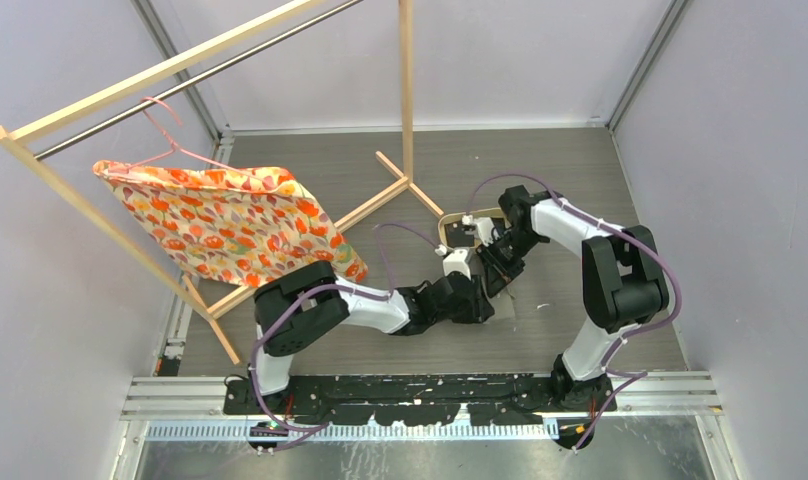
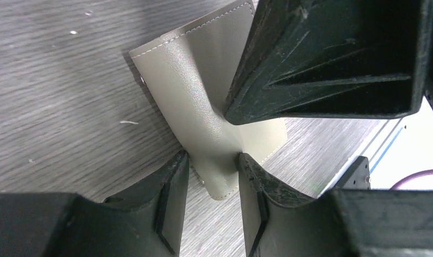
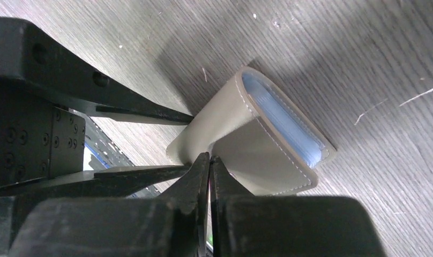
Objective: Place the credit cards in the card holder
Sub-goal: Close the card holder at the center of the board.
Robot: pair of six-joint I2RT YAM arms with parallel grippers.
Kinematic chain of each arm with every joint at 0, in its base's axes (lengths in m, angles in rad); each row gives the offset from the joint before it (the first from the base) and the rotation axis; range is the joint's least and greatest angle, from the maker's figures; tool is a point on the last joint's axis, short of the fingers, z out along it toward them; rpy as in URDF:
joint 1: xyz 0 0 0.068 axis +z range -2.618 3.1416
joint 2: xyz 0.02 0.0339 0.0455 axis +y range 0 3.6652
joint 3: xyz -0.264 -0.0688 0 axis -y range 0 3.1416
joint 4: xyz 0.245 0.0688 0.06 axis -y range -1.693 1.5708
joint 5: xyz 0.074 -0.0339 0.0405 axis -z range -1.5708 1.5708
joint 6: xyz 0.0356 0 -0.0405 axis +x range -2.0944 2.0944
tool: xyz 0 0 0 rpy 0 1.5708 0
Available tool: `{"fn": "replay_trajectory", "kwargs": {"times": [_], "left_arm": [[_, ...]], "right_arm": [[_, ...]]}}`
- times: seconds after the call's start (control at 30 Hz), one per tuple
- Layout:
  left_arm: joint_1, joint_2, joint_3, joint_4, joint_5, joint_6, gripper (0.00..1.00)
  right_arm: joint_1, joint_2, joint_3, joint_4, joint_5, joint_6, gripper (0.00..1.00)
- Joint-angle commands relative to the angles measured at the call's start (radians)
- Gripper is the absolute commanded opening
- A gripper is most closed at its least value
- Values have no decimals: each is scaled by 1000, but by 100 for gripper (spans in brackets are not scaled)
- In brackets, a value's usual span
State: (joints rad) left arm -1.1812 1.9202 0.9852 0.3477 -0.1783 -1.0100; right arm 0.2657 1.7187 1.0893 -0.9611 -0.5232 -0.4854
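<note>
The card holder (image 2: 198, 91), a grey-taupe stitched wallet, stands folded and bowed on the wood-grain table. My left gripper (image 2: 210, 171) is part open around its folded spine, with a finger on each side. In the right wrist view the card holder (image 3: 257, 144) gapes toward the right. Pale blue layered edges (image 3: 281, 120) show inside it; I cannot tell whether they are credit cards or lining. My right gripper (image 3: 209, 160) is shut, its tips touching the wallet's near flap. Its black fingers (image 2: 321, 64) loom over the wallet in the left wrist view.
An oval tray with a light-wood rim (image 1: 443, 230) lies just behind the two grippers. A wooden clothes rack (image 1: 407, 120) stands at the back left, with a floral cloth (image 1: 230, 220) on a pink hanger. The rack's feet reach toward the tray.
</note>
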Motion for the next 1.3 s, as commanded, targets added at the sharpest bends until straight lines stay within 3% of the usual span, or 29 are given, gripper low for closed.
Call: {"fn": "replay_trajectory", "kwargs": {"times": [0.0,0.27,0.43,0.6,0.73,0.8,0.83,0.87,1.0,1.13,1.27], "left_arm": [[-17,16,12,56,12,-12,39],[-17,-71,-82,152,-28,29,41],[-21,-192,-134,149,-74,161,42],[-21,-322,-133,59,-120,432,46],[-20,-341,-166,190,-104,742,63],[-13,-325,-203,311,-96,816,86],[-5,-313,-215,356,-71,823,97],[8,-298,-217,384,-20,825,99],[80,-247,-155,329,233,788,100],[125,-192,-171,413,341,754,100],[170,-133,-175,510,454,715,91]], "right_arm": [[-4,-10,53,-71,-10,-53,11],[-127,-261,51,-166,-223,-160,31],[-186,-458,-97,12,-103,-55,48],[-187,-426,-115,10,-35,-42,48],[-186,-384,-121,19,-13,-23,48],[-184,-363,-124,26,9,-10,48],[-183,-354,-124,29,21,0,48],[-179,-341,-122,36,34,9,48],[-157,-292,-112,49,71,34,50],[-147,-226,-77,53,77,54,50],[-146,-178,-46,58,74,44,48]]}}
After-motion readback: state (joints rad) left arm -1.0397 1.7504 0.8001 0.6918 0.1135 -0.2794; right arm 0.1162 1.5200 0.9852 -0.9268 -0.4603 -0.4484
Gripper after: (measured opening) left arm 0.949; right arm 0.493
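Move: The card holder lies folded under both hands. Its middle is some 4 cm ahead of the left hand, 2 cm to its right and 1 cm lower. From the right hand it is barely 1 cm to the right and 1 cm below. The tray stands about 13 cm ahead of the right hand and 3 cm to its left. The wooden foot's near end is about 17 cm ahead of that hand and 11 cm left. Lift both grippers off the folded card holder. Swing the right one up about 9 cm and over to the right, opening it halfway, then lower it most of the way back so its fingers straddle the cover's free edge by the snap. Raise the left clear up and leftward, tipping its fingers up some 35 degrees and opening wide, then ease it partly down and forward. ##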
